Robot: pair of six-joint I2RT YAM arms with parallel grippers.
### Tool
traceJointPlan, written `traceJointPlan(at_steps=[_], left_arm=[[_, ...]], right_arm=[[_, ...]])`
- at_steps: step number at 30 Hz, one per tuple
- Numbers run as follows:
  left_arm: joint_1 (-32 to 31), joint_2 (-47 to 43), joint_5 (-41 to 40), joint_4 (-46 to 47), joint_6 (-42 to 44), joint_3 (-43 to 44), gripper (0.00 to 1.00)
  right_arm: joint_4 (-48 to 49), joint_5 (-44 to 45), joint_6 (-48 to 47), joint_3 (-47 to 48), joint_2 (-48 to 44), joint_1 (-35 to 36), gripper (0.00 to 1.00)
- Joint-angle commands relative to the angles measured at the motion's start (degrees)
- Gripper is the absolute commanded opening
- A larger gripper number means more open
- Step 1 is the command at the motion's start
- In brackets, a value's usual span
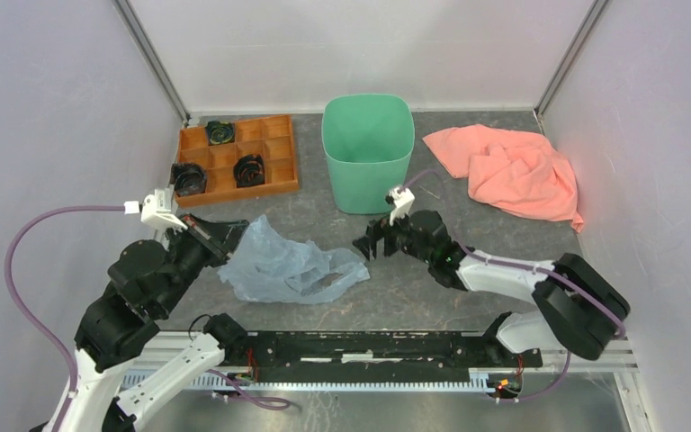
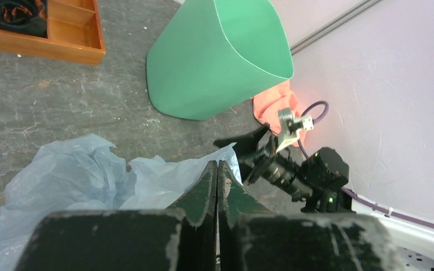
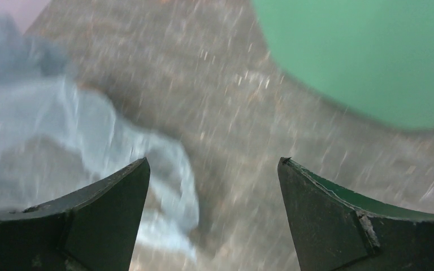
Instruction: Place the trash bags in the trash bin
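Observation:
The trash bag (image 1: 283, 265) lies crumpled on the grey table, pale blue and crinkly, in front of the mint-green trash bin (image 1: 367, 153), which stands upright. My left gripper (image 1: 229, 238) is shut high above the bag's left edge. In the left wrist view its tips (image 2: 217, 165) overlap the bag (image 2: 73, 175), and no plastic shows between the jaws. My right gripper (image 1: 373, 245) is open just right of the bag's right end, below the bin. Nothing sits between its fingers (image 3: 213, 164); the bag (image 3: 62, 124) is blurred at the left and the bin (image 3: 367, 56) at the upper right.
An orange compartment tray (image 1: 279, 144) with black round parts (image 1: 249, 169) stands left of the bin. A salmon-pink cloth (image 1: 513, 171) lies right of it. White walls close the left, back and right sides. The arms' rail (image 1: 369, 346) runs along the near edge.

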Motion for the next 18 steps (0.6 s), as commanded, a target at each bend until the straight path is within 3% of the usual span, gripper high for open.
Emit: traceJointPlan(at_steps=[1, 7, 16, 18], left_arm=[[-0.1, 1.6, 1.0, 4.5, 4.0, -0.2, 0.02], [-0.1, 1.6, 2.0, 6.1, 3.2, -1.5, 0.02], [-0.1, 0.8, 2.8, 4.7, 3.1, -2.0, 0.02], [-0.1, 0.6, 2.8, 4.4, 2.7, -2.3, 0.02]], right_arm=[[-5.4, -8.5, 3.9, -8.3, -5.0, 1.8, 0.90], [-7.8, -0.7, 18.3, -10.4, -4.6, 2.5, 0.90], [7.8, 0.8, 38.3, -12.8, 3.9, 7.7, 0.87], [11.8, 1.1, 39.5, -12.6, 5.4, 8.3, 0.80]])
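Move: Behind and below the open right hand lies the loose end of the trash bag, roughly 8 cm back, 3 cm left and 10 cm down. The green trash bin stands about 15 cm ahead of that hand and 3 cm right, its middle near hand height; the wooden tray is some 24 cm ahead, 33 cm left and 10 cm down. From the left hand, already holding the bag's gathered end high, the loose end lies about 16 cm right, 3 cm ahead and 33 cm down. Drawing back from the bin, the right hand comes about 9 cm towards the base and sinks nearly 8 cm to the bag's loose end, swinging slightly right and then back left low down. Its fingers tip downward some 30 degrees and stay wide open, on either side of the bag's corner. The left hand keeps its pinch on the bag and eases just over a centimetre, mainly right. ##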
